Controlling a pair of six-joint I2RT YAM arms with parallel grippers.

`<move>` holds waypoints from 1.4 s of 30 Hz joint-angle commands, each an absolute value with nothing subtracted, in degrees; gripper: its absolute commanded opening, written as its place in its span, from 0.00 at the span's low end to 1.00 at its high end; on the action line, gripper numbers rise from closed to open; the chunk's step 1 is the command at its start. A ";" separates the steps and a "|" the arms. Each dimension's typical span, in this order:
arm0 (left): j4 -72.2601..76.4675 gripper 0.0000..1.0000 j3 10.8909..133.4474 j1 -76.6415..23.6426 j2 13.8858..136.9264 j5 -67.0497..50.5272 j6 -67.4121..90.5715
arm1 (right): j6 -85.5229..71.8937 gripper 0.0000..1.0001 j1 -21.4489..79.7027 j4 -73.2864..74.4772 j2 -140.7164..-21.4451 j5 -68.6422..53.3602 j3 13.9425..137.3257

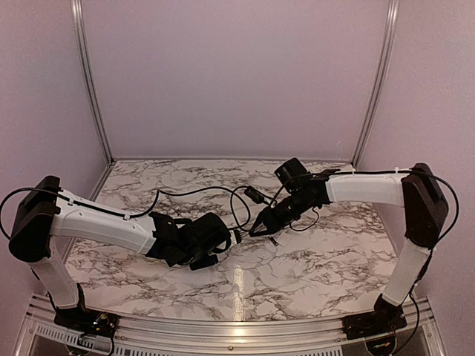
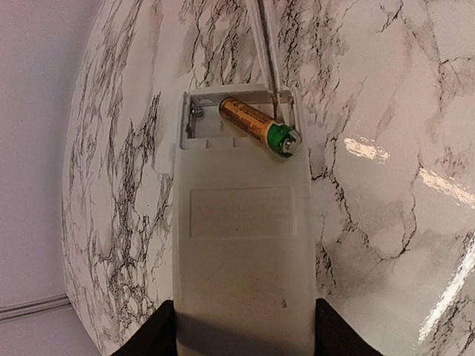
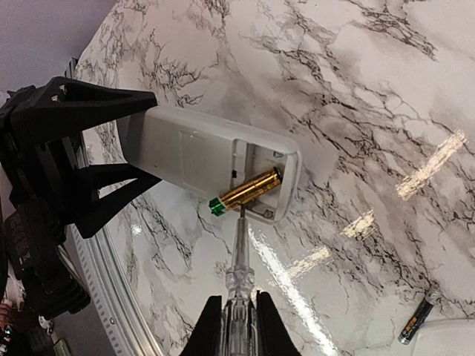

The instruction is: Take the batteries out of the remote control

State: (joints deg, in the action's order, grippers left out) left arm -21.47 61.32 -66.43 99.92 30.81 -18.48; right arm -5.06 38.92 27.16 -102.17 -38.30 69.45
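My left gripper (image 2: 243, 320) is shut on the near end of the white remote control (image 2: 241, 245), with a black finger against each side. At the remote's far end the battery compartment is open. A gold battery with a green end (image 2: 257, 124) lies askew in it, the green end lifted over the rim. My right gripper (image 3: 236, 315) is shut on a clear-handled screwdriver (image 3: 239, 259), whose tip touches that battery (image 3: 245, 191). A second, dark battery (image 3: 415, 321) lies loose on the table at the lower right. From above, both grippers (image 1: 223, 241) (image 1: 260, 225) meet mid-table.
The arms over the marble table (image 1: 312, 267) carry black cables. A white piece (image 3: 449, 337) shows at the bottom right corner of the right wrist view, beside the loose battery. Pale walls enclose three sides.
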 commanded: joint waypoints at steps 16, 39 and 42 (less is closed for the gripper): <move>-17.30 0.13 61.24 -66.27 98.48 33.86 -17.06 | -3.25 0.00 39.73 31.85 -96.38 -41.02 73.66; -17.74 0.15 57.89 -62.81 92.93 31.66 -4.35 | -7.61 0.00 39.73 35.16 -88.52 -24.59 74.96; -17.66 0.16 56.76 -61.57 92.16 31.25 0.56 | -9.05 0.00 39.73 34.76 -86.65 -21.25 74.73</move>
State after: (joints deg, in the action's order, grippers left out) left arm -18.65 58.46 -63.05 94.32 32.16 -7.40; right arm -6.39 39.53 34.79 -89.27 -27.24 72.64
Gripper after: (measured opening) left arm 0.588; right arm 0.108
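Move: The right hand holds the screwdriver with its tip already under the orange battery, which sits askew in the remote's open compartment about 7 cm to that hand's left, level fore and aft, and some 7 cm below. From the left hand, gripping the remote's far end, the battery is roughly 7 cm ahead, 4 cm right and 6 cm down. The loose black battery lies about 6 cm ahead and 5 cm right of the right hand, 11 cm below, the cover 3 cm beyond it to the right. Upward, the right hand levers with the screwdriver tip against the underside of the orange battery, rising about 4 cm and easing slightly back. It dips a little, then climbs to some 8 cm above its start, drifting right and tilting its fingers up, clear of the remote. The left hand keeps its grip, rises 3 cm, and late on draws the remote left and forward while turning it counter-clockwise and rolling its left side down. ##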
